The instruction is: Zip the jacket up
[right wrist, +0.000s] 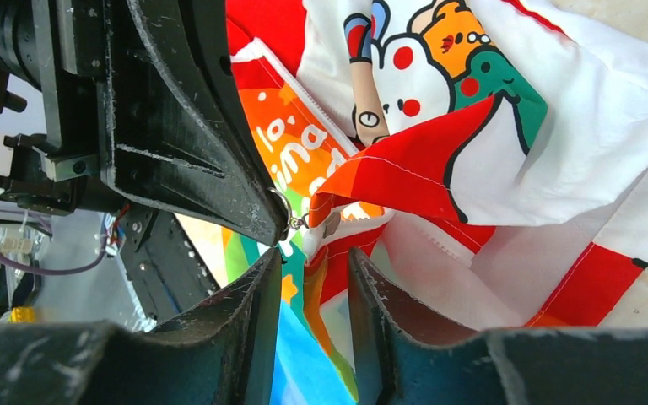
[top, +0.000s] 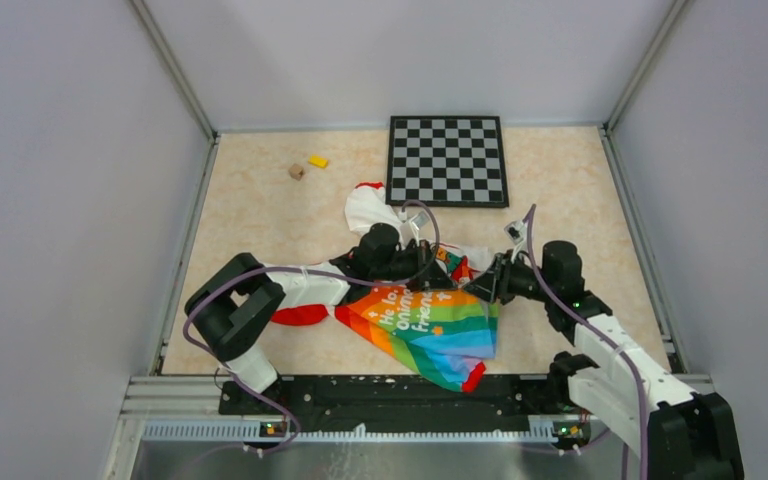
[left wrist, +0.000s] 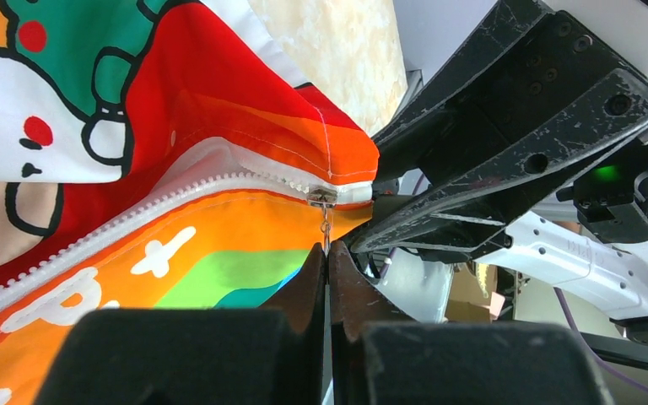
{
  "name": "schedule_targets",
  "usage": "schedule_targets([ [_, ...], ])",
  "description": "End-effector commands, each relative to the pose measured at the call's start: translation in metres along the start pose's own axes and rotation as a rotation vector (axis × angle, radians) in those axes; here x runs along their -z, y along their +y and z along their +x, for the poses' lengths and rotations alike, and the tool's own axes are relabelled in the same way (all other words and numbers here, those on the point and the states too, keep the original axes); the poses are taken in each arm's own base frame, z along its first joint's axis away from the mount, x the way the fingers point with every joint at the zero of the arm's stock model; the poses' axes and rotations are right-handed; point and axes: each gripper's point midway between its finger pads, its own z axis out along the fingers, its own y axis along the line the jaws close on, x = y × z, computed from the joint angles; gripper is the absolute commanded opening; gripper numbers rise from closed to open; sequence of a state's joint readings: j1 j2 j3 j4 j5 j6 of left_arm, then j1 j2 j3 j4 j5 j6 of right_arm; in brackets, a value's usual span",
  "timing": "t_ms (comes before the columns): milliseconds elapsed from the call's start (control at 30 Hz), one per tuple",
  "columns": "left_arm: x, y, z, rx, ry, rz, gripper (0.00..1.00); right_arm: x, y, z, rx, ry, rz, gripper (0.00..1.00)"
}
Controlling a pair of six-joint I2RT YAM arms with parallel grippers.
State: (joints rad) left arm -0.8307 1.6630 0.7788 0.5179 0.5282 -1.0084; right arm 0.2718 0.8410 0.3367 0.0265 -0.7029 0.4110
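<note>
The jacket point(top: 430, 325) lies crumpled at mid-table, rainbow panel toward the near edge, white printed part point(right wrist: 489, 152) behind. Its white zipper point(left wrist: 135, 219) runs to a metal slider point(left wrist: 321, 199) at the orange hem corner. My left gripper point(left wrist: 327, 253) is shut on the thin zipper pull hanging from that slider. My right gripper point(right wrist: 308, 261) faces it from the right, jaws apart, with the jacket's hem edge lying loosely between the fingers just below the slider point(right wrist: 291, 221). In the top view the two grippers meet over the jacket's middle point(top: 463, 280).
A black-and-grey checkerboard point(top: 448, 160) lies at the back. A yellow block point(top: 317, 161) and a small brown cube point(top: 296, 171) sit at the back left. Grey walls enclose the table on three sides.
</note>
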Motion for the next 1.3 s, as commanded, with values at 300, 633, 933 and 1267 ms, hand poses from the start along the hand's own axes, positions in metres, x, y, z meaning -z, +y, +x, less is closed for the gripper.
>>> schedule_targets([
  [300, -0.008, -0.023, -0.005, -0.032, -0.005, 0.075, 0.00, -0.006, 0.000, -0.022, 0.086, -0.050, 0.051, 0.24],
  [633, -0.013, 0.012, -0.008, 0.005, -0.048, -0.070, 0.00, 0.004, 0.006, -0.050, -0.027, -0.266, 0.083, 0.00],
  [933, 0.003, 0.077, -0.011, 0.001, -0.065, -0.273, 0.00, 0.036, -0.011, -0.062, -0.209, -0.440, 0.051, 0.00],
  [1267, 0.083, 0.101, -0.031, -0.202, -0.128, -0.674, 0.00, 0.054, -0.067, -0.042, -0.214, -0.376, 0.423, 0.00],
])
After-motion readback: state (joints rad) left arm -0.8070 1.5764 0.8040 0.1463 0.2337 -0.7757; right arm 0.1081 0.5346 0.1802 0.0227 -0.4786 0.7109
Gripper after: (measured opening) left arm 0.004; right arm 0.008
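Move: Between the right hand's parted fingers, about 1 cm forward and 1 cm left, sits the zip's bottom tab at the hem. The left hand already grips the slider's pull: the slider hangs some 2 cm to its right, the bottom tab about 3 cm right, and the collar end roughly 22 cm left and 8 cm lower. The animal print is about 5 cm ahead of the left hand, 4 cm left and 5 cm lower. Closing on the zip's bottom tab after a dip of about 1 cm, the right fingers pinch it, then rise briefly and draw it about 5 cm right and slightly forward, turning clockwise some 25 degrees. The left hand first all but waits with its grip kept, then pulls the slider forward and down, and finally left, away from the tab, ending about 5 cm left. ##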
